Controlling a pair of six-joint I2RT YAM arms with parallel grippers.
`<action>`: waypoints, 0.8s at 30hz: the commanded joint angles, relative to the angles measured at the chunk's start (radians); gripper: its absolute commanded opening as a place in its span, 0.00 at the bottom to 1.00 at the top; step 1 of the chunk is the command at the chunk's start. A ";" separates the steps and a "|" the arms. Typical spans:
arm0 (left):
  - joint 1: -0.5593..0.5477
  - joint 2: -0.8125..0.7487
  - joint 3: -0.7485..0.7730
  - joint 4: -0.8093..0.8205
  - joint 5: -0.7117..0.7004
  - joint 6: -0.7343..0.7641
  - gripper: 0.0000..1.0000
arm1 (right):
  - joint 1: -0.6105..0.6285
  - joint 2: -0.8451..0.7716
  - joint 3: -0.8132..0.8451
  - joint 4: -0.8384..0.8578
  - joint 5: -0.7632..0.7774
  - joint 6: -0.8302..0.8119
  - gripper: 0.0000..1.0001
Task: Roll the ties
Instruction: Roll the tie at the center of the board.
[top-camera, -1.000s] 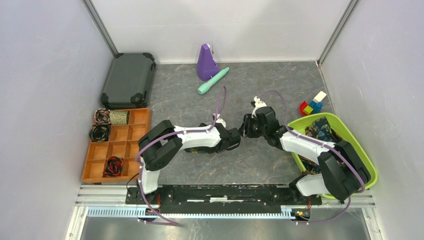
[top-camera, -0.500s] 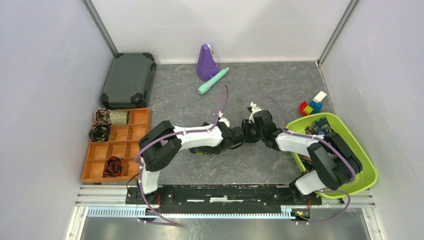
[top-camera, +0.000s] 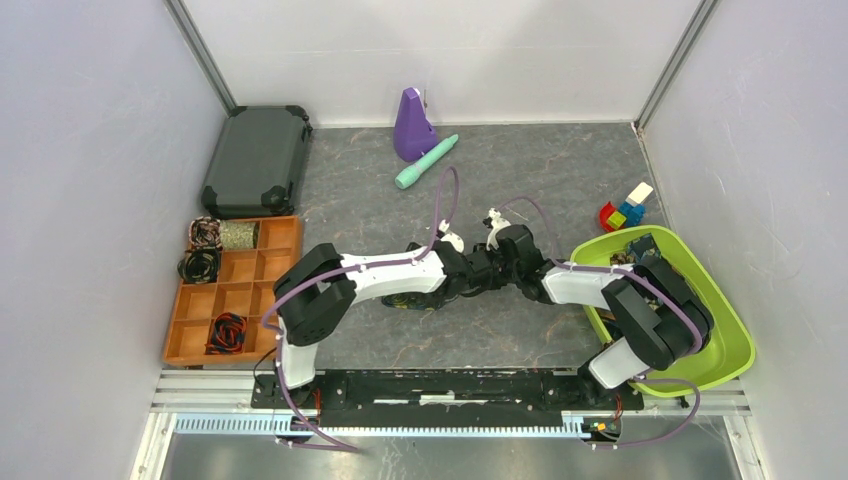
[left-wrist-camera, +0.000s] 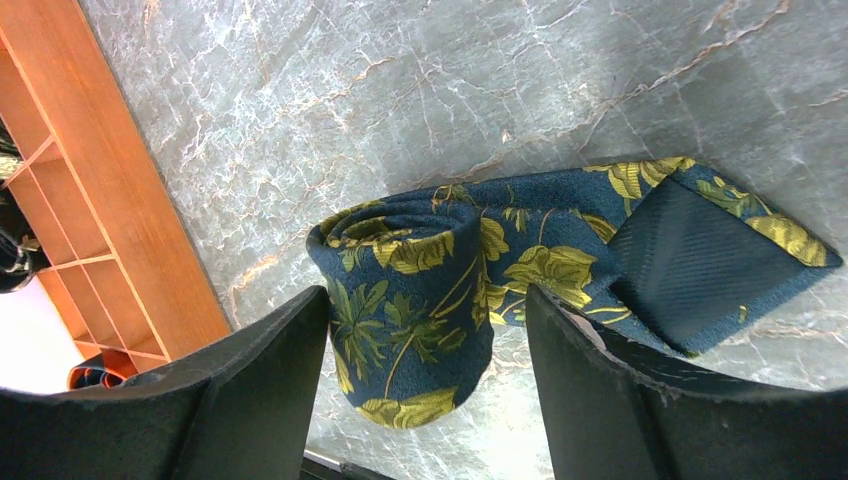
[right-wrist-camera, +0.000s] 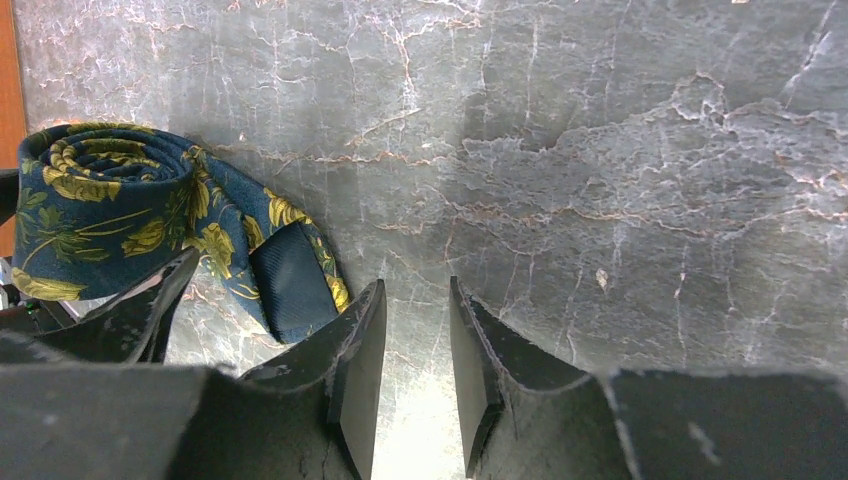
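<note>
A navy tie (left-wrist-camera: 410, 300) with yellow-green floral print lies on the grey table, rolled into a coil. Its pointed tail (left-wrist-camera: 700, 260), dark lining up, trails off to the right. My left gripper (left-wrist-camera: 425, 335) is open and straddles the coil: the left finger is against the roll and the right one stands a little off it. In the right wrist view the same tie (right-wrist-camera: 100, 195) lies to the left of my right gripper (right-wrist-camera: 415, 300). Its jaws stand narrowly open over bare table, just beside the tail. From above, both grippers meet at mid-table (top-camera: 482, 270).
An orange divided tray (top-camera: 290, 235) at the left holds coiled ties (top-camera: 199, 265). A green bin (top-camera: 735, 345) at the right holds more ties (top-camera: 640, 255). At the back are a black case (top-camera: 257, 160), a purple object (top-camera: 412, 125), a teal cylinder (top-camera: 426, 162) and toy blocks (top-camera: 625, 210).
My right gripper has moved left, close up to the left gripper, and its jaws have narrowed. The left jaws have widened around the coil.
</note>
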 joint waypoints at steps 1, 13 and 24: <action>-0.014 -0.082 0.037 -0.008 0.014 -0.051 0.78 | 0.004 0.013 -0.001 0.019 -0.002 0.002 0.36; 0.006 -0.312 -0.047 0.059 0.048 -0.033 0.77 | 0.005 -0.046 0.052 -0.033 -0.001 -0.011 0.36; 0.228 -0.704 -0.289 0.158 0.152 0.040 0.76 | 0.121 -0.094 0.248 -0.135 -0.005 -0.007 0.36</action>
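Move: The tie's rolled part sits between the left hand's open fingers, its middle about 3 cm below the hand point and 1 cm to the left. Its flat tail lies about 8 cm to the right of that hand, 2 cm back and 5 cm down. From the right hand, the roll is some 14 cm left and 2 cm back at about its height, the tail about 6 cm left, 4 cm back and 2 cm lower. The open left hand lifts about 10 cm off the roll, veering left; the right rises leftwards, 6 cm. ##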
